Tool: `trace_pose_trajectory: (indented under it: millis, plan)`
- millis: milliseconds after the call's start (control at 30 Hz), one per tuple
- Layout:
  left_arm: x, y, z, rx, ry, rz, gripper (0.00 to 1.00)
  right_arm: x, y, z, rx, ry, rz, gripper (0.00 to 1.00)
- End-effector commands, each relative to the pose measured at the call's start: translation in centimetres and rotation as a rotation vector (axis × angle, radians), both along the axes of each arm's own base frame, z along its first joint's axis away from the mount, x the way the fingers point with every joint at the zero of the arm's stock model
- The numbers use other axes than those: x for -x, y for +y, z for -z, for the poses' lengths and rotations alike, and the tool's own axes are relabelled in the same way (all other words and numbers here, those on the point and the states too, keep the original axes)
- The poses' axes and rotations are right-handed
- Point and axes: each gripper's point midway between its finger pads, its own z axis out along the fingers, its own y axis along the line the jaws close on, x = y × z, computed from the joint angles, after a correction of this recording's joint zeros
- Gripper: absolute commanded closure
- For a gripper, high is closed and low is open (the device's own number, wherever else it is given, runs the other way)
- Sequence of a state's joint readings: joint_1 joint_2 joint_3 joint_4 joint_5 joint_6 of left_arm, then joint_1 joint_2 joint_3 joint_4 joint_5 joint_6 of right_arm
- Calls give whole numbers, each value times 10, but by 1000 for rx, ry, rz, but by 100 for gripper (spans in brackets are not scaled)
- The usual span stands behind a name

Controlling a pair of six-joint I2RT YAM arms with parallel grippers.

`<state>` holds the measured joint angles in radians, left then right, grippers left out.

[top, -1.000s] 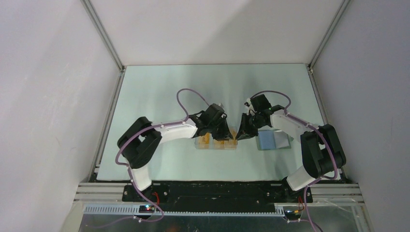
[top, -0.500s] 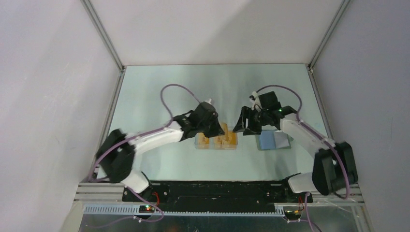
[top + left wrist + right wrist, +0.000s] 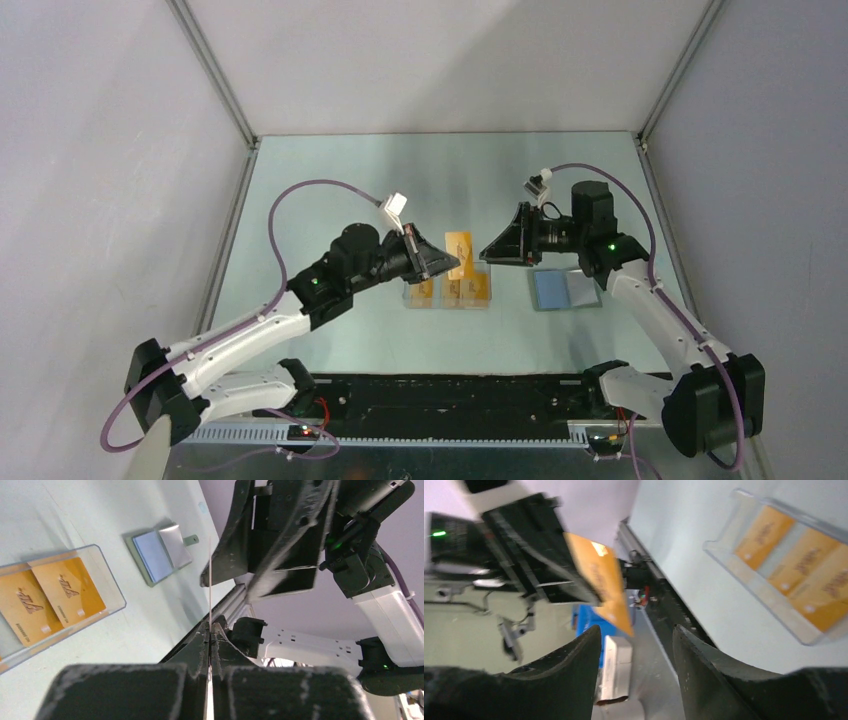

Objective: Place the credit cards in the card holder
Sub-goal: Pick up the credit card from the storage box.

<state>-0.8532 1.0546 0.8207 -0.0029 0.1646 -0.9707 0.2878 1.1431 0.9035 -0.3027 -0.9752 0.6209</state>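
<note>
My left gripper [image 3: 441, 263] is shut on one orange credit card [image 3: 460, 246] and holds it in the air above the clear box. In the left wrist view the card [image 3: 210, 580] shows edge-on as a thin line rising from the pinched jaws [image 3: 210, 630]. My right gripper [image 3: 492, 250] faces it, open and empty, just right of the card. From the right wrist the held card [image 3: 601, 577] hangs ahead of the spread fingers [image 3: 636, 630]. The card holder [image 3: 565, 289] lies open on the table, light blue inside, also seen from the left wrist [image 3: 161, 554].
A clear plastic box [image 3: 410, 300] sits on the table under the grippers, with more orange cards [image 3: 468, 290] lying flat in it; they also show in the wrist views [image 3: 50, 597] [image 3: 804, 575]. Grey walls close in the table on three sides.
Both grippers have risen from the clear box. The left one shut on a card and lifted it; the right one opened.
</note>
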Motion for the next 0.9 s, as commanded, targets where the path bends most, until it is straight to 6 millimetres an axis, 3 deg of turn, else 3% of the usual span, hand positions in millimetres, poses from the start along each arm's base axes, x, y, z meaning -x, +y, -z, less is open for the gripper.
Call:
trace_pose_trajectory:
  millis: [0, 67, 300, 567, 633, 733, 767, 833, 867]
  plan:
    - [12, -6, -39, 168, -66, 68, 100, 26, 8, -56, -200, -97, -151, 43]
    - [15, -7, -43, 199, -70, 82, 100, 29, 11, -62, -223, -105, -174, 45]
    - [18, -11, -54, 252, -86, 111, 100, 29, 20, -52, -208, -70, -183, 54]
    - [18, -17, -56, 267, -80, 135, 100, 31, 27, -57, -228, -71, -208, 61]
    - [18, -19, -55, 268, -75, 140, 100, 33, 30, -61, -238, -76, -219, 69]
    - [16, -19, -53, 266, -71, 132, 100, 34, 30, -63, -241, -89, -214, 92]
    - [16, -19, -52, 266, -71, 131, 97, 33, 29, -63, -239, -90, -209, 97]
    - [14, -19, -48, 259, -65, 120, 75, 29, 25, -60, -223, -92, -180, 100]
    - [9, -18, -43, 251, -58, 95, 57, 25, 20, -54, -203, -85, -149, 100]
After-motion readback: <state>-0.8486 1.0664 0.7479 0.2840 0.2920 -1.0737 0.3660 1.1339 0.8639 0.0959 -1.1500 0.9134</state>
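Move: The left gripper already holds the orange card by its edge, the card's middle about 2 cm to its right, 1 cm ahead and 1 cm up; the open right gripper is 8 cm to its right and 2 cm ahead, 1 cm lower. From the right hand that card is some 6 cm left, 1 cm back and 2 cm higher. The storage box lies 8 cm left of it, 3 cm ahead, 20 cm below; the card holder 17 cm right, 2 cm ahead, 21 cm below. The right fingers close on the free right-hand edge of the card and pinch it, after that hand rises about 5 cm while drawing back and left towards the left gripper, rolling slightly. The left hand, still gripping at first, carries the card up some 3 cm and a little right and back, tilting about 10 degrees, then parts its fingers slightly at the very end. ##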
